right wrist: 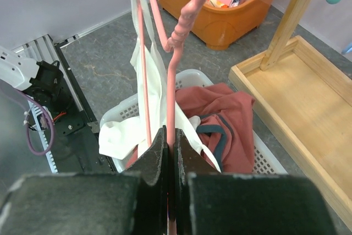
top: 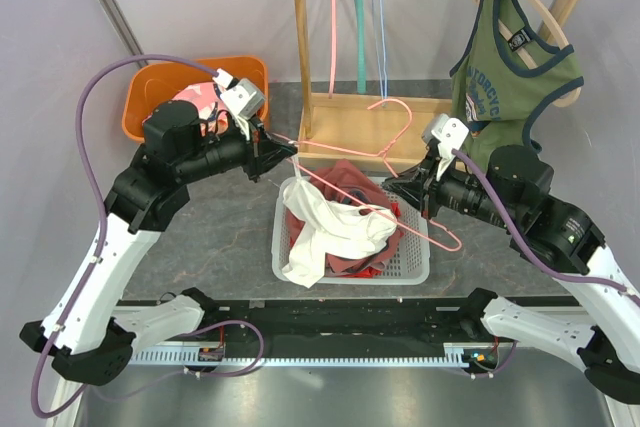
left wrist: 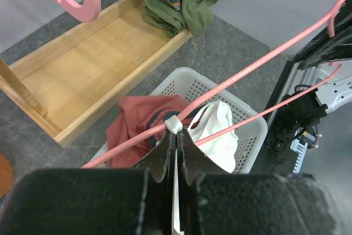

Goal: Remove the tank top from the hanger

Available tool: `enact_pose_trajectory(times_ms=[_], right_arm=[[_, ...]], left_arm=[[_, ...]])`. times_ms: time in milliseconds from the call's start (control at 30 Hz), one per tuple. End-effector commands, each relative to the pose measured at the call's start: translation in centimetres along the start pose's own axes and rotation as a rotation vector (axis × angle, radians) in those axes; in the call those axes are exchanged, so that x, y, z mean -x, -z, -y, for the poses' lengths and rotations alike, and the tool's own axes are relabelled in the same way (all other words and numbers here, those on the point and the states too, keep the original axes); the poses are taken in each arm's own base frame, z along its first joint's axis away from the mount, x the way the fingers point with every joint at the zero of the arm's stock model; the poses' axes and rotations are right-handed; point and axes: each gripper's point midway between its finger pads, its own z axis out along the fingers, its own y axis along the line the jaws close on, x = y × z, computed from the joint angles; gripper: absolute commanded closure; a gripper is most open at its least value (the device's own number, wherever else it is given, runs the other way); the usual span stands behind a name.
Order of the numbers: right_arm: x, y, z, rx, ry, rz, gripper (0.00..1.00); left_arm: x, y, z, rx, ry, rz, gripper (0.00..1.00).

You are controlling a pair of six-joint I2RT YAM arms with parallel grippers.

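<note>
A white tank top (top: 320,232) hangs from a pink hanger (top: 345,149) and droops into a white basket (top: 415,272). My left gripper (top: 293,152) is shut on the tank top's strap at the hanger's left end; in the left wrist view (left wrist: 176,133) white fabric (left wrist: 175,125) sits pinched at the jaw tips against the hanger (left wrist: 247,67). My right gripper (top: 390,185) is shut on the hanger's rod near its neck, seen in the right wrist view (right wrist: 170,136). The hanger (right wrist: 171,81) is held above the basket, and the tank top (right wrist: 124,133) trails below it.
A red garment (top: 345,177) lies in the basket. An orange bin (top: 150,97) of clothes stands at the back left. A wooden rack (top: 350,112) behind the basket carries pink, teal and blue hangers and a green tank top (top: 510,57) on a pale plastic hanger.
</note>
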Motion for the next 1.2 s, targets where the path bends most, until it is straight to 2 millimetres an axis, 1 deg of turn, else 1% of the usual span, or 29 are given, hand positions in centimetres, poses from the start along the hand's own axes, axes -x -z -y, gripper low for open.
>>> enact_pose_trajectory(times_ms=[0, 67, 133, 200, 233, 267, 300, 333, 400, 433, 467, 500, 533, 600, 633, 667, 700, 767, 800, 833, 900, 933, 1000, 1033, 1067, 1100, 1133, 1167], right_arm=[[0.9, 0.7, 0.7, -0.047, 0.016, 0.010, 1.00], [0.8, 0.9, 0.8, -0.053, 0.016, 0.000, 1.00], [0.1, 1.3, 1.1, -0.073, 0.010, -0.029, 1.00], [-0.5, 2.2, 1.3, -0.088, 0.033, -0.052, 1.00], [-0.6, 2.5, 1.5, -0.102, 0.035, -0.056, 1.00], [-0.8, 3.5, 1.4, -0.110, 0.035, -0.058, 1.00], [-0.7, 4.0, 1.4, -0.115, 0.033, -0.055, 1.00], [-0.2, 4.8, 1.3, -0.118, 0.029, -0.038, 1.00], [0.6, 6.7, 0.9, -0.121, 0.024, -0.008, 1.00], [1.7, 7.8, 0.4, -0.111, 0.028, 0.029, 1.00], [2.3, 9.2, 0.0, -0.104, 0.031, 0.058, 1.00], [2.8, 10.1, -0.4, -0.097, 0.010, 0.081, 1.00], [3.9, 11.5, -0.8, -0.088, 0.017, 0.123, 1.00], [4.3, 13.2, -1.4, -0.080, 0.018, 0.142, 1.00], [5.1, 14.3, -1.5, -0.085, 0.022, 0.170, 1.00], [5.0, 14.8, -1.4, -0.095, 0.011, 0.169, 1.00], [5.2, 15.3, -0.9, -0.129, 0.005, 0.180, 1.00], [5.7, 16.0, -0.2, -0.180, -0.020, 0.206, 1.00], [5.9, 16.3, 1.0, -0.256, -0.036, 0.217, 1.00], [6.2, 16.6, 1.5, -0.285, -0.046, 0.230, 1.00], [6.6, 16.8, 2.6, -0.351, -0.064, 0.238, 1.00], [7.0, 17.3, 3.8, -0.424, -0.076, 0.250, 1.00], [7.1, 17.6, 5.2, -0.508, -0.097, 0.251, 1.00], [7.4, 18.0, 6.5, -0.593, -0.115, 0.256, 1.00], [7.3, 18.1, 7.0, -0.625, -0.123, 0.245, 1.00], [7.5, 18.3, 7.2, -0.645, -0.138, 0.252, 1.00], [7.5, 17.8, 7.7, -0.672, -0.144, 0.234, 1.00], [7.7, 17.6, 7.8, -0.678, -0.150, 0.230, 1.00]], left_arm=[[2.9, 1.9, 1.5, -0.031, -0.054, 0.092, 0.98], [3.4, 2.4, 1.5, -0.020, -0.075, 0.106, 0.98], [4.0, 2.8, 1.5, -0.012, -0.099, 0.121, 0.98], [5.1, 3.3, 1.2, 0.017, -0.129, 0.146, 0.98], [6.0, 3.7, 0.9, 0.047, -0.136, 0.168, 0.98], [6.4, 3.8, 0.5, 0.069, -0.170, 0.175, 0.98], [6.7, 3.9, 0.1, 0.094, -0.190, 0.180, 0.98], [7.0, 4.0, -0.9, 0.149, -0.191, 0.183, 0.98], [6.8, 3.8, -1.9, 0.195, -0.193, 0.173, 0.98], [6.2, 3.6, -2.5, 0.217, -0.184, 0.158, 0.98], [5.9, 3.3, -2.5, 0.211, -0.189, 0.148, 0.98], [5.5, 3.0, -2.5, 0.201, -0.186, 0.138, 0.98], [5.0, 2.7, -2.3, 0.179, -0.182, 0.126, 0.98], [4.6, 2.1, -2.1, 0.154, -0.169, 0.110, 0.98], [4.5, 1.8, -1.7, 0.122, -0.169, 0.107, 0.98], [4.3, 1.2, -1.6, 0.104, -0.157, 0.096, 0.98], [4.2, 1.0, -1.3, 0.083, -0.147, 0.091, 0.98], [3.9, 0.4, 0.4, -0.017, -0.114, 0.078, 0.98], [3.7, 0.0, 0.9, -0.058, -0.109, 0.071, 0.98], [3.5, -0.2, 2.6, -0.147, -0.113, 0.063, 0.98], [3.7, -0.5, 3.9, -0.209, -0.118, 0.058, 0.98], [4.2, -0.8, 5.0, -0.247, -0.134, 0.063, 0.98], [4.2, -1.2, 5.7, -0.272, -0.181, 0.046, 0.98], [3.9, -1.7, 6.2, -0.278, -0.205, 0.031, 0.98], [3.0, -2.1, 6.1, -0.267, -0.245, 0.000, 0.98], [1.0, -3.0, 4.8, -0.200, -0.258, -0.054, 0.98], [-0.8, -3.7, 5.1, -0.195, -0.287, -0.101, 0.98], [-2.8, -4.1, 4.6, -0.179, -0.325, -0.156, 0.98]])
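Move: The left hand already pinches the white tank top's strap, still looped on the pink hanger; the basket it will go into is centred about 2 cm ahead, 9 cm right and nearly 40 cm below. The dark red top lies in it, about 4 cm ahead, 9 cm right and 37 cm below that hand. The right hand already grips the hanger by its neck; the strap is some 5 cm ahead, 14 cm left and level. Rightward, after a small dip, the right hand draws the gripped hanger away from the strap, back and up too, then eases forward again, ending about 16 cm right and 10 cm higher while turning some 30 degrees clockwise. The left hand keeps its pinch on the strap, rises about 6 cm, sinks most of that, then carries it right over the basket, swinging clockwise. ##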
